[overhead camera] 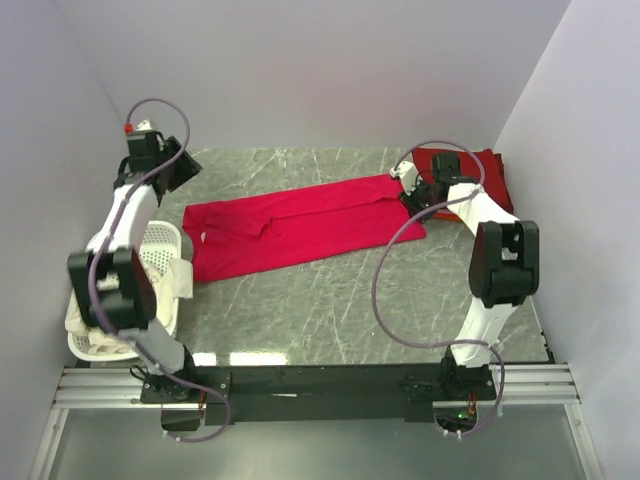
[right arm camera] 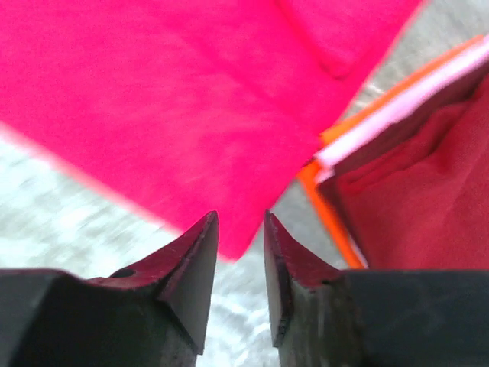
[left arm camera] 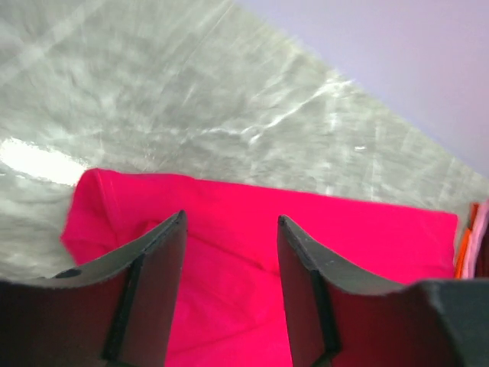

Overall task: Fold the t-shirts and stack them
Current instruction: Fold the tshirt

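Observation:
A bright crimson t-shirt [overhead camera: 300, 225] lies folded into a long strip across the middle of the table. My left gripper [overhead camera: 188, 170] hovers past its left end and is open. In the left wrist view the gripper [left arm camera: 231, 222] has the crimson cloth [left arm camera: 229, 306] below it and nothing between its fingers. My right gripper [overhead camera: 405, 182] is at the shirt's right end. It stands [right arm camera: 241, 218] narrowly open just off the shirt's corner [right arm camera: 237, 237], holding nothing. A dark maroon t-shirt [right arm camera: 412, 191] tops a folded stack [overhead camera: 488, 170], with an orange t-shirt [right arm camera: 330, 210] and a pale layer [right arm camera: 397, 115] under it.
A white slotted laundry basket [overhead camera: 165, 240] with pale cloth [overhead camera: 185, 278] over its rim stands at the table's left edge by the left arm. Grey walls close in the back and both sides. Bare marble tabletop [overhead camera: 330, 310] lies in front of the shirt.

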You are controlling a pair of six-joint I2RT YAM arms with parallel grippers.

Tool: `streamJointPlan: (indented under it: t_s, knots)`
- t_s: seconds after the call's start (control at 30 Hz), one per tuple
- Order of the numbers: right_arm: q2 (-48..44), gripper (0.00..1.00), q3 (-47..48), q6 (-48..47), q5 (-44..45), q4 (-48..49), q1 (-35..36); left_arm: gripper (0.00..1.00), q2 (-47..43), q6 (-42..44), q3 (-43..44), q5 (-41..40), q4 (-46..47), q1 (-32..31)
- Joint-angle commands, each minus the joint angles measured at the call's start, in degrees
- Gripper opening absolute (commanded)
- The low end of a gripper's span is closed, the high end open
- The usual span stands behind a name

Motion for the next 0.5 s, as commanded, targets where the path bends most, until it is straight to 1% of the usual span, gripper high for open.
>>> streamJointPlan:
  t_s: [0.0,0.03,0.07,0.1,0.13,0.17,0.2,0.23,0.27,0.3,0.33,0.37,0.4,0.43,0.47]
  knots:
    - [-7.26,0.39,-0.78,-6.63,-8.96,-7.34,2.34,0.57,-14.21,8.32,-6.61,1.63,3.1,-0.17]
    - [-7.61,0.45,-0.87,-12.05,-12.47,-9.65,3.39,0.57,-18.67,8.86,-9.01,3.38,3.8,-0.17]
    - [-8.14,0.45,-1.39,-13.75,-13.54,-10.98,4.45,0.58,-20.81,9.3,-11.38,4.0,3.99,-0.17]
    - [-8.49,0.46,-2.96,-15.25,-14.25,-12.38,7.77,0.58,-24.57,9.31,-15.32,4.36,3.99,-0.17]
    - [-8.84,0.47,-3.94,-18.48,-14.87,-12.92,9.89,0.58,-26.35,9.31,-17.19,4.45,3.99,-0.17]
    - [-9.63,0.48,-5.34,-19.3,-14.18,-12.49,12.0,0.58,-28.11,8.96,-18.86,4.1,3.46,-0.08]
    - [-9.98,0.51,-8.22,-19.13,-12.78,-9.18,18.02,0.58,-31.34,8.87,-21.92,3.84,3.2,-0.17]
    - [-10.16,0.54,-9.38,-16.78,-10.24,-6.8,21.13,0.58,-32.85,9.04,-23.43,3.4,3.02,-0.17]
    - [-9.99,0.55,-10.26,-15.11,-4.82,-4.25,24.81,0.58,-34.44,9.48,-24.84,2.26,2.59,-0.17]
    - [-9.29,0.56,-10.8,-13.0,-1.29,1.17,27.72,0.58,-37.24,9.92,-26.59,1.38,1.8,-0.17]
    - [-8.59,0.57,-10.45,-9.24,1.53,3.14,33.75,0.58,-38.66,10.36,-27.22,0.24,1.01,-0.17]
    - [-6.67,0.57,-9.58,-8.07,5.56,4.46,36.25,0.58,-40.06,10.97,-27.75,-2.29,0.04,-0.17]
    - [-5.69,0.58,-7.66,-6.84,7.26,7.35,38.45,0.58,-43.3,11.15,-29.14,-3.45,-0.06,-0.17]
    - [-4.72,0.6,-6.68,-5.0,8.67,8.59,43.0,0.59,-44.98,11.24,-29.94,-4.68,0.12,-0.17]
    - [-2.37,0.61,-5.45,-4.29,10.68,9.74,44.87,0.61,-46.74,11.24,-30.82,-6.95,0.47,-0.08]
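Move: The red t-shirt lies as a long strip. The middle of its near edge is about 26 cm to my right hand's left, 13 cm back and 4 cm down. The folded stack sits some 5 cm ahead of that hand, 13 cm to its right and a couple of centimetres lower. From my left hand, the t-shirt's left end is roughly 14 cm back, straight in line and 15 cm below; the basket is about 27 cm back, 14 cm left and 12 cm below. I sweep my empty right hand left and back, about 25 cm across, from beside the stack to the middle of the t-shirt's near edge, rising slightly and then sinking low, turning some 45 degrees counter-clockwise as the fingers spread wider. My left hand, still open, draws back over the t-shirt's left end, rising, then dipping halfway down again. ##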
